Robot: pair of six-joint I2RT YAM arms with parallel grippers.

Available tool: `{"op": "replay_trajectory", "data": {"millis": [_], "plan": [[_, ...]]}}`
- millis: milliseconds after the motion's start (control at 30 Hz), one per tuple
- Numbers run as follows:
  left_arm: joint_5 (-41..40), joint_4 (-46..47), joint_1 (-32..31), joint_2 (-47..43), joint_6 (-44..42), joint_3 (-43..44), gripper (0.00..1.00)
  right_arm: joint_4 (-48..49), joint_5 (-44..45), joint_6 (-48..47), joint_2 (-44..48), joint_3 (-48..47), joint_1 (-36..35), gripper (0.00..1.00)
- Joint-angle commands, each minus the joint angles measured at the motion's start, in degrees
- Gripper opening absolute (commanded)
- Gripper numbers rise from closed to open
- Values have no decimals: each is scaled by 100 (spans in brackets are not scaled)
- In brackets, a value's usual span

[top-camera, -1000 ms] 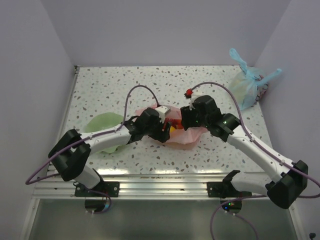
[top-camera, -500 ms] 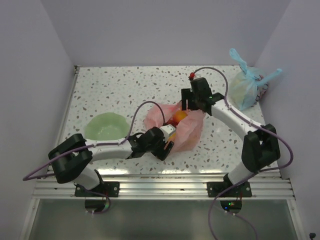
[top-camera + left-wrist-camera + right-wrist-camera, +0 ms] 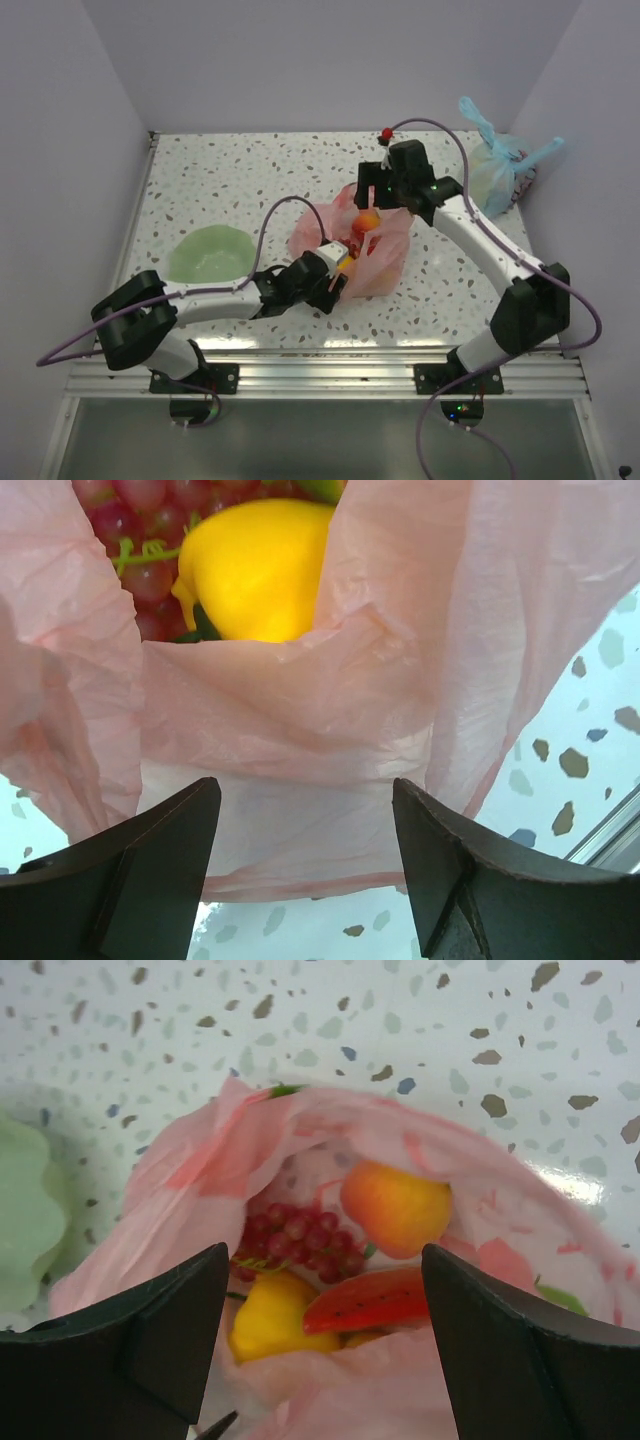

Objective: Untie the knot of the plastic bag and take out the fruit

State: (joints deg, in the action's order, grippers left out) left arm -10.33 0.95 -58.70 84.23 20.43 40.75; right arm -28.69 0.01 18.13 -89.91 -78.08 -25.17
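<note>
The pink plastic bag [image 3: 375, 255] lies mid-table with its mouth open; no tied knot shows. Inside, the right wrist view shows an orange peach [image 3: 395, 1208], a dark red grape cluster [image 3: 300, 1238], a yellow fruit [image 3: 268, 1318] and a red watermelon slice [image 3: 372, 1300]. My right gripper [image 3: 372, 203] hangs open above the mouth's far side [image 3: 323, 1280], holding nothing. My left gripper [image 3: 338, 278] is open at the bag's near edge [image 3: 305, 850], with pink film [image 3: 290, 740] spanning between its fingers. The yellow fruit [image 3: 255, 570] and grapes [image 3: 135, 540] show just beyond.
A green bowl [image 3: 210, 255] sits left of the bag and also shows in the right wrist view [image 3: 25, 1220]. A tied light blue bag [image 3: 495, 170] stands at the far right by the wall. The table's near edge runs close behind my left gripper.
The two grippers, close together on the bag a second ago, have parted. My left drew toward the near edge, my right rose to the far side. The bag's mouth now stands open.
</note>
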Motion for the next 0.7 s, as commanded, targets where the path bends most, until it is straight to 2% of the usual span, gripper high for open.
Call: {"op": "replay_trajectory", "data": {"millis": [0,267,467,667], "plan": [[-215,186,-54,49,155,354,75,-67,-326,-38,825,284,-155,81],[-145,248,-45,138,304,425,75,117,-10,251,1616,1767,-252,78],[-285,222,-45,94,418,328,75,522,596,918,1907,3201,-225,69],[-312,318,218,-90,752,30,75,715,1036,1640,2311,4239,-155,47]]}}
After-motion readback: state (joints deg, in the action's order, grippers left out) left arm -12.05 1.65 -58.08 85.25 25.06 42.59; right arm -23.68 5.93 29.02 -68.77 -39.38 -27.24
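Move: My right hand is high over the far part of the pink bag. The bag's right rim, my aim, lies about 10 cm back, 6 cm to the right and 12 cm below. The peach in the open bag is some 4 cm back, level sideways, 14 cm down; the mango is roughly 13 cm back, 4 cm left and 15 cm down. From my left hand that rim is about 9 cm ahead, 13 cm right and slightly above. I bring my open right hand back and, after a short rise of about 5 cm, swing it steeply down and to the right onto the bag's right rim, ending some 13 cm back and 12 cm lower. On the way the fingers tip a little further down, turn slightly clockwise and close part-way, until the rim is at the fingertips, not yet pinched shut. ##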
